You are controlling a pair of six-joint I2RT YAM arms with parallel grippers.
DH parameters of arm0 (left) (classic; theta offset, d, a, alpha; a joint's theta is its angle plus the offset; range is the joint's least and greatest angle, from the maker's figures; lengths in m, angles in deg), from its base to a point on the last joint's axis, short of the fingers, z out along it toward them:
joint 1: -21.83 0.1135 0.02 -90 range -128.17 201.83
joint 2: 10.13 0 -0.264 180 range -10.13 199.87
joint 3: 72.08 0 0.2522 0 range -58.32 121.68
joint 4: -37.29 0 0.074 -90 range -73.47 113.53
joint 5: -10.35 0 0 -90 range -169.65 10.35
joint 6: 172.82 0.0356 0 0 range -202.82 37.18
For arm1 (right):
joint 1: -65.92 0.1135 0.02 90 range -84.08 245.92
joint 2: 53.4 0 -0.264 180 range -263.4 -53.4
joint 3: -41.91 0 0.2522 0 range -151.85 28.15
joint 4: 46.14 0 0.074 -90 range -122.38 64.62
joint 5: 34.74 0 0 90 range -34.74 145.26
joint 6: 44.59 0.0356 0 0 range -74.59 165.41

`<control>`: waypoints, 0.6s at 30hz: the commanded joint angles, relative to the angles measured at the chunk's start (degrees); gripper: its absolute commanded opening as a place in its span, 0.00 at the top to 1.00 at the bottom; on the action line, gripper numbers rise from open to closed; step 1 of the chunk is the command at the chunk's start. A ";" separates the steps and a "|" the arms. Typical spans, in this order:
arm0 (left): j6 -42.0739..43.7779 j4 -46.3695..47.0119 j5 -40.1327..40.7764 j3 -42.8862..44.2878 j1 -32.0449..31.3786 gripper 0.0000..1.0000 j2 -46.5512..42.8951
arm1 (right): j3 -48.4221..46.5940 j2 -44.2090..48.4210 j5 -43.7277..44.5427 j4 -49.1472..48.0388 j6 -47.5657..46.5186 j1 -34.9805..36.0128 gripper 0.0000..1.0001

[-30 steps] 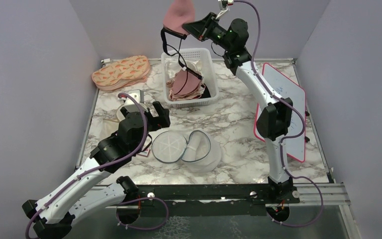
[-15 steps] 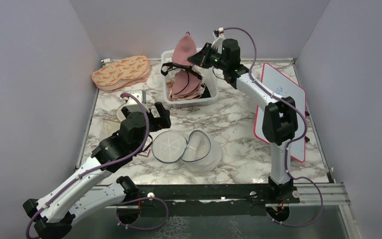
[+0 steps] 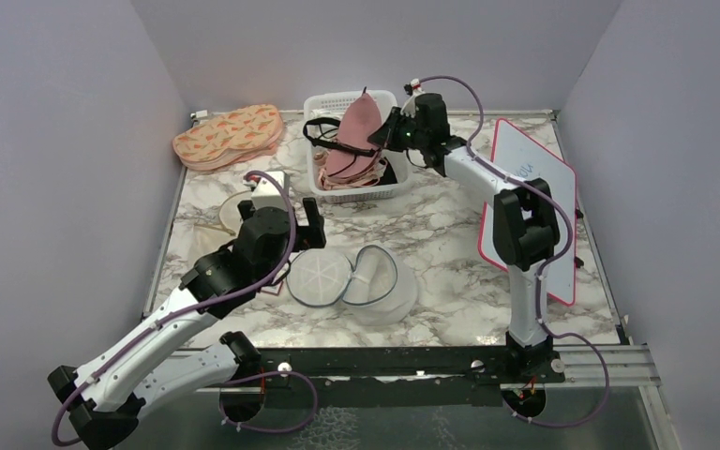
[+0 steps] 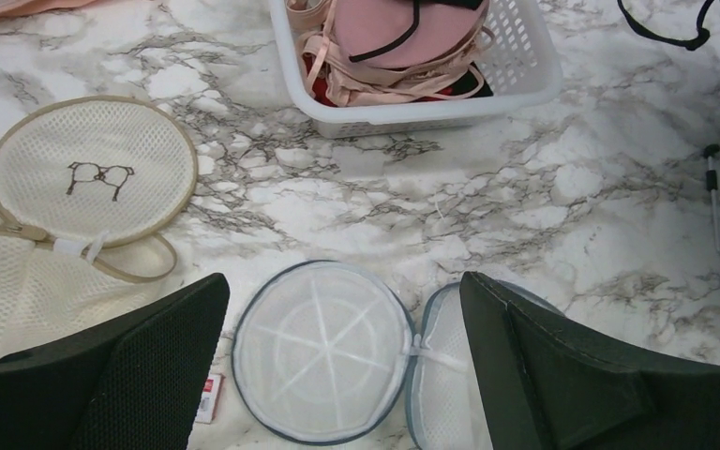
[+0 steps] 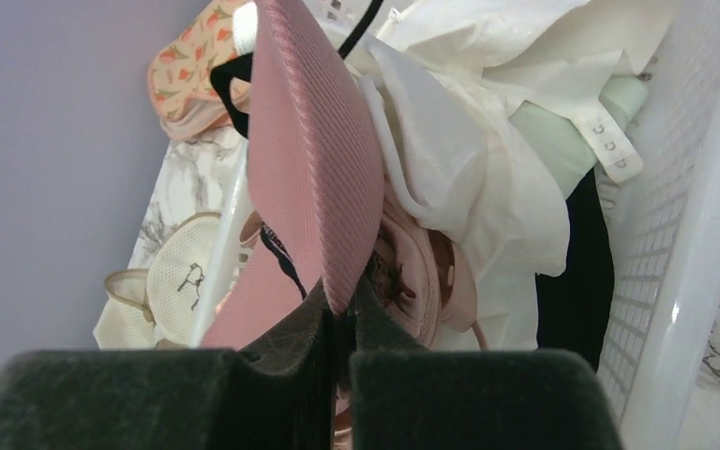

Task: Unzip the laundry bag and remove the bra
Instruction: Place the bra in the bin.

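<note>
The round white mesh laundry bag (image 3: 352,278) lies unzipped on the marble, its two halves spread side by side; it also shows in the left wrist view (image 4: 323,349). My left gripper (image 3: 302,221) is open and empty, hovering just behind the bag (image 4: 342,375). My right gripper (image 3: 386,134) is shut on the dusty-pink bra (image 3: 354,127), holding its cup upright over the white basket (image 3: 386,187). In the right wrist view the gripper (image 5: 339,314) pinches the pink cup (image 5: 314,159). Black straps hang at the basket's left.
The white slotted basket (image 4: 431,111) holds several other garments. A cream mesh pouch (image 4: 89,173) lies left of the left gripper. A peach patterned pouch (image 3: 228,134) sits at back left. A pink-rimmed white board (image 3: 534,202) leans at right. A pen (image 4: 712,192) lies on the marble.
My right gripper has come down from high above with the bra, now just over the basket. My left gripper has barely moved.
</note>
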 commanded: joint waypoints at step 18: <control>-12.47 -4.85 -17.13 -8.78 5.16 0.07 5.21 | -1.01 7.03 -2.49 11.98 -8.71 -0.28 0.27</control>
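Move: The right hand still pinches the bra over the near right part of the bin; the bin's middle lies about 7 cm ahead, 5 cm left and 10 cm below. The rose garment sits some 7 cm left and 8 cm down, the white cloth about 12 cm ahead and 8 cm left. From the left hand, the laundry bag's lid is roughly 2 cm ahead, 4 cm right and 25 cm down, the bag body 17 cm right and 2 cm ahead, and the bin 36 cm ahead and 12 cm right. Lower the right gripper about 5 cm into the bin, start opening the fingers on the way down to let go of the bra on the clothes, then lift some 2 cm and ease back slightly as they spread. Meanwhile sink the wide-open left gripper about 11 cm towards the laundry bag's lid, after a small shift right, tipping its fingers some 20 degrees further down. ##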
